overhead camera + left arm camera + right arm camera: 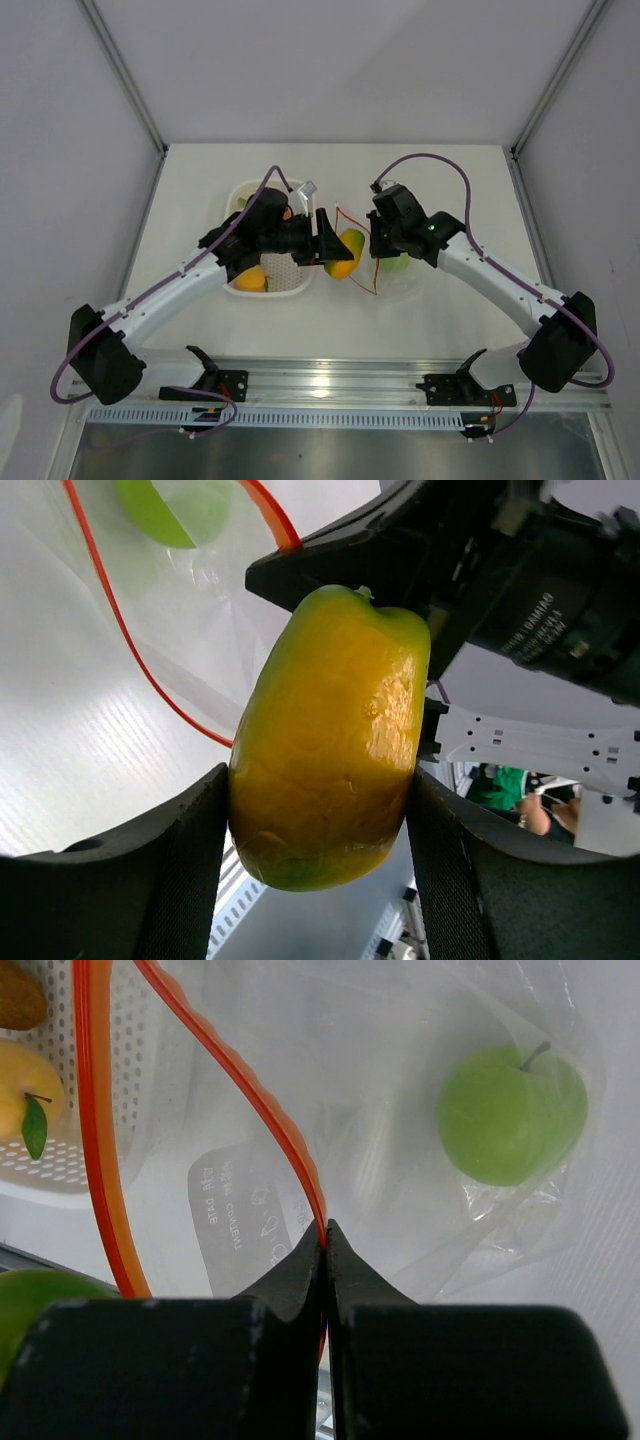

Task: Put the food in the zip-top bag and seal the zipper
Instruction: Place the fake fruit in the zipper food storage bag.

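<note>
My left gripper point(338, 252) is shut on a yellow-green mango point(349, 252), which fills the left wrist view point(330, 740) between the two black fingers point(180, 870). It holds the mango at the open mouth of the clear zip-top bag point(400, 275). My right gripper point(325, 1235) is shut on the orange-red zipper strip point(270, 1120) and holds the upper lip of the mouth up. A green apple point(510, 1110) lies inside the bag. The other side of the zipper point(95, 1130) hangs at the left.
A white perforated basket point(285, 288) stands left of the bag and holds a yellow fruit point(251, 278), also shown in the right wrist view point(30, 1085), and other fruit mostly hidden under my left arm. Grey walls enclose the white table point(450, 180).
</note>
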Controlling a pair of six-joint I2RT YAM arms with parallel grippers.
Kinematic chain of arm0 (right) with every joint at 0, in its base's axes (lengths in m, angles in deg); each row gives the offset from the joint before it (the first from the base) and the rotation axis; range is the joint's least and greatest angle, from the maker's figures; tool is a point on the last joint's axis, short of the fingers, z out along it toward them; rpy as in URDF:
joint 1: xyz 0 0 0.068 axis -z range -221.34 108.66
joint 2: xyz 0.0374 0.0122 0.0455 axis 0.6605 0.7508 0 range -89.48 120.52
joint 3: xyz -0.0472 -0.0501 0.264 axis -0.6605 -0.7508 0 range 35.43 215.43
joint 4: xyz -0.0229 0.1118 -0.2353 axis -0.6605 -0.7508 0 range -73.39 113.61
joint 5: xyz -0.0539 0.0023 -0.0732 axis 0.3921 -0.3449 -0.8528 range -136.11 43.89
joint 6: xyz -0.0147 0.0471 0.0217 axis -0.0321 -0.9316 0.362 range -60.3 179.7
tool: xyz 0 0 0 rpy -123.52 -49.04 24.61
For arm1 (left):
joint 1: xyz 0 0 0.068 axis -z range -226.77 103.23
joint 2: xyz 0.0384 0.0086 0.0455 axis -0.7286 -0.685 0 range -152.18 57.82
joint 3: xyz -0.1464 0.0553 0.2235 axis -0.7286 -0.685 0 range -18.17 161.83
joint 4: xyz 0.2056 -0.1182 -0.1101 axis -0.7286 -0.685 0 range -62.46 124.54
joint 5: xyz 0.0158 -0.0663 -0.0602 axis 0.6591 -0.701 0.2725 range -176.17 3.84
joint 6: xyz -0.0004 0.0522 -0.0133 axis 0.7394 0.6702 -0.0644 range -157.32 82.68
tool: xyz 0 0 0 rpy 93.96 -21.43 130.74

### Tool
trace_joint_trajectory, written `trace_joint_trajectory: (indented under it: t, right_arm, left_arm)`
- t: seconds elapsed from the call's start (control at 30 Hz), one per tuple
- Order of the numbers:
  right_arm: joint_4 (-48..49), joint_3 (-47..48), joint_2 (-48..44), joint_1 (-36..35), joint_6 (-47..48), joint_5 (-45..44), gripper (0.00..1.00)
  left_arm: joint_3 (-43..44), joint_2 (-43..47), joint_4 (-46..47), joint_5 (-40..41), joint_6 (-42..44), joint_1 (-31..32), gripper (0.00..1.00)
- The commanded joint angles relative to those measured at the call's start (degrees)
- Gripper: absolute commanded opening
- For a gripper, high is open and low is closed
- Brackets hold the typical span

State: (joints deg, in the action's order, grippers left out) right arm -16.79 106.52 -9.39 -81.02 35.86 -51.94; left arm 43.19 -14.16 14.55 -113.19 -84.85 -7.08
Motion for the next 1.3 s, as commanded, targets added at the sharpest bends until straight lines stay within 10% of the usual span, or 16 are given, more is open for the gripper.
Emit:
trace_joint_trajectory:
  t: [0.0, 0.67, 0.83, 0.97, 1.07, 1.27]
  right_arm:
    - [0.2, 1.9, -0.2, -0.7, -0.3, -2.8, 0.0]
    - [1.1, 1.1, -1.8, -3.6, -1.3, -3.8, 0.0]
    - [1.3, 1.3, -1.9, -4.0, -1.4, -3.9, 0.0]
    - [0.9, 1.3, -2.1, -4.1, -1.4, -4.3, 0.0]
    - [0.8, 1.3, -2.7, -4.2, -1.3, -4.7, 0.0]
    - [0.4, 1.6, -3.0, -3.7, -1.3, -5.0, 0.0]
  left_arm:
    - [1.0, -2.4, 1.1, -3.4, -6.3, 0.2, 0.01]
    - [4.1, -10.6, -3.0, -0.2, -18.6, 0.1, 0.09]
    - [0.4, -9.5, 0.6, 1.8, -22.6, -0.2, 0.31]
    - [0.6, -8.9, 0.0, 2.7, -22.6, -0.5, 0.83]
    - [1.2, -7.7, -2.2, 4.9, -21.6, -0.4, 0.99]
    - [2.4, -5.4, -4.9, 8.5, -18.3, -0.4, 1.0]
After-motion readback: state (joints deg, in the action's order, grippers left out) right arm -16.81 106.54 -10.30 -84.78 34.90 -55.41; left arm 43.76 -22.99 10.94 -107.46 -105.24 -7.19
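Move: Ahead of the left hand by about 5 cm, 4 cm to its right and some 10 cm below lies the middle of the bag's open mouth, for the mango it already holds. The green apple inside the bag is about 8 cm ahead, 12 cm right and 16 cm down; the basket's middle, 14 cm ahead, 19 cm left and 17 cm down. From the right hand, pinching the rim, the mouth's middle is 2 cm back, 2 cm left, 5 cm below. Sinking about 5 cm and edging right, the left hand brings the mango down into the bag's mouth, then eases some 2 cm forward while its wrist rolls about 25 degrees. Only near the end do its fingers spread fully and let go of the mango. The right hand keeps its pinch on the rim and drifts slightly back and left. ##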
